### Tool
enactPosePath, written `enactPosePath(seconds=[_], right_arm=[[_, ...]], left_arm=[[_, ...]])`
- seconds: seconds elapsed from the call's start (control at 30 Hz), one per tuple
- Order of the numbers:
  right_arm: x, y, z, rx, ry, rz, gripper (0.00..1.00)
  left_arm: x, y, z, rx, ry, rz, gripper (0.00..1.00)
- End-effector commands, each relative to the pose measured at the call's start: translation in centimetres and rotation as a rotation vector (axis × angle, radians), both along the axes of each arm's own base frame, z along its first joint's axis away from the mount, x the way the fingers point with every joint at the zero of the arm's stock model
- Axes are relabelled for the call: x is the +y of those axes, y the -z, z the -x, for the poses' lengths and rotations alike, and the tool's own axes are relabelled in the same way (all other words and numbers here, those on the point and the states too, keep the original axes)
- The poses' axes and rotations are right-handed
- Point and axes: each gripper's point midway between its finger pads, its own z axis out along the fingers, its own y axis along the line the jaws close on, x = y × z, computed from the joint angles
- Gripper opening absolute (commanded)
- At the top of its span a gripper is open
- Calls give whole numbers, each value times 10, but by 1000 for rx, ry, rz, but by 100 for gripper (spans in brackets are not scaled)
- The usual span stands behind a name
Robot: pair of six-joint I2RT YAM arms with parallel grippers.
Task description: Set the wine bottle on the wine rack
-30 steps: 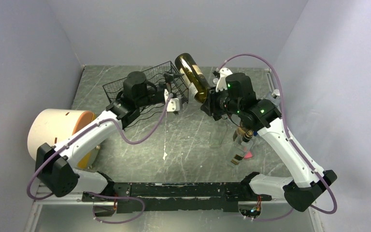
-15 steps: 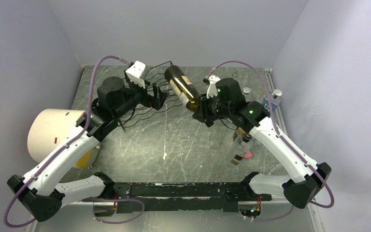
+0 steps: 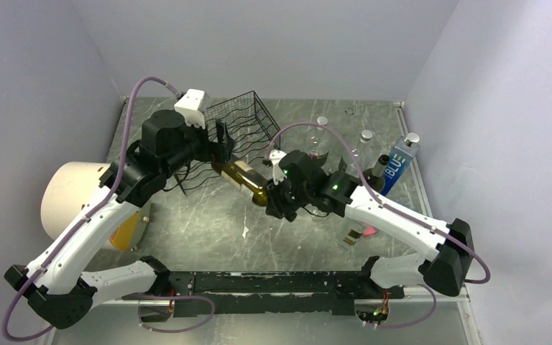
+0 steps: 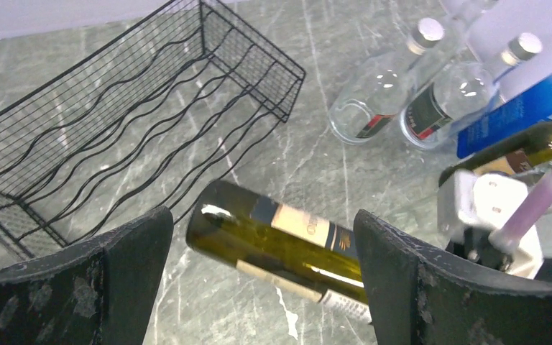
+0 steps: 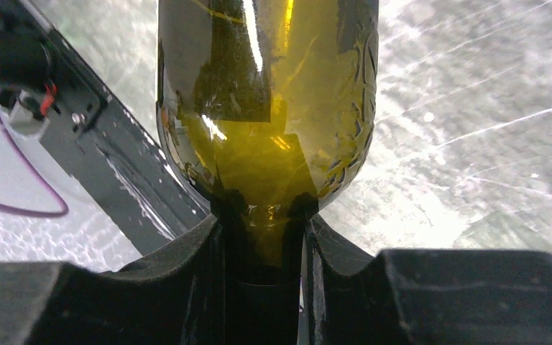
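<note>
The dark green wine bottle with a cream and navy label is held nearly level just above the table. Its base points toward the black wire wine rack. My right gripper is shut on the bottle's neck, and the body stretches away from the fingers. My left gripper hangs open above the bottle, whose base end shows between the wide-spread fingers without touching them. The wine rack sits empty just beyond the bottle's base.
Two clear glass bottles, a blue bottle and another green bottle stand at the back right. A cream cylinder sits at the left. A small glass bottle and a pink item lie near the right arm.
My right arm has brought the bottle down and to the left, from high beside the rack to low in front of it. My left arm pulled back off the rack and now hovers over the bottle.
</note>
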Motion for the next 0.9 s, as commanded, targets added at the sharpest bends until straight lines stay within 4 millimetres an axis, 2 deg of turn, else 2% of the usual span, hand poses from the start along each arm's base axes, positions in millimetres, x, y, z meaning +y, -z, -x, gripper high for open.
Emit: enactPosePath(seconds=[0.0,0.17,0.4,0.5,0.63,0.87], right_arm=[[18,-1,-14,-104,-19,-38,0],[10,24,-30,-125,76,37,0],[4,39,-63,-196,227,101,0],[-2,41,-75,-219,297,154,0],[-3,48,-85,-228,316,207,0],[-4,47,-99,-271,374,207,0]], left_arm=[[27,9,-2,21,-143,-1,99],[43,26,-9,48,-215,1,99],[62,62,-19,125,-280,42,99],[80,76,-25,144,-319,35,99],[114,94,-38,191,-424,-7,99],[148,115,-49,248,-523,-50,99]])
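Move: The right hand grips the wine bottle by its neck, the base pointing forward-left; the middle of the wine rack lies about 24 cm ahead, 20 cm to the left and 12 cm below. A clear bottle stands about 20 cm ahead and 13 cm to the right of this hand, a second one about as far ahead but 28 cm right. From the open left hand, the rack's middle is roughly 15 cm ahead, 5 cm left and 28 cm lower. Right hand lowers the neck-held bottle about 10 cm and forward towards the rack; open left swings left and down. ##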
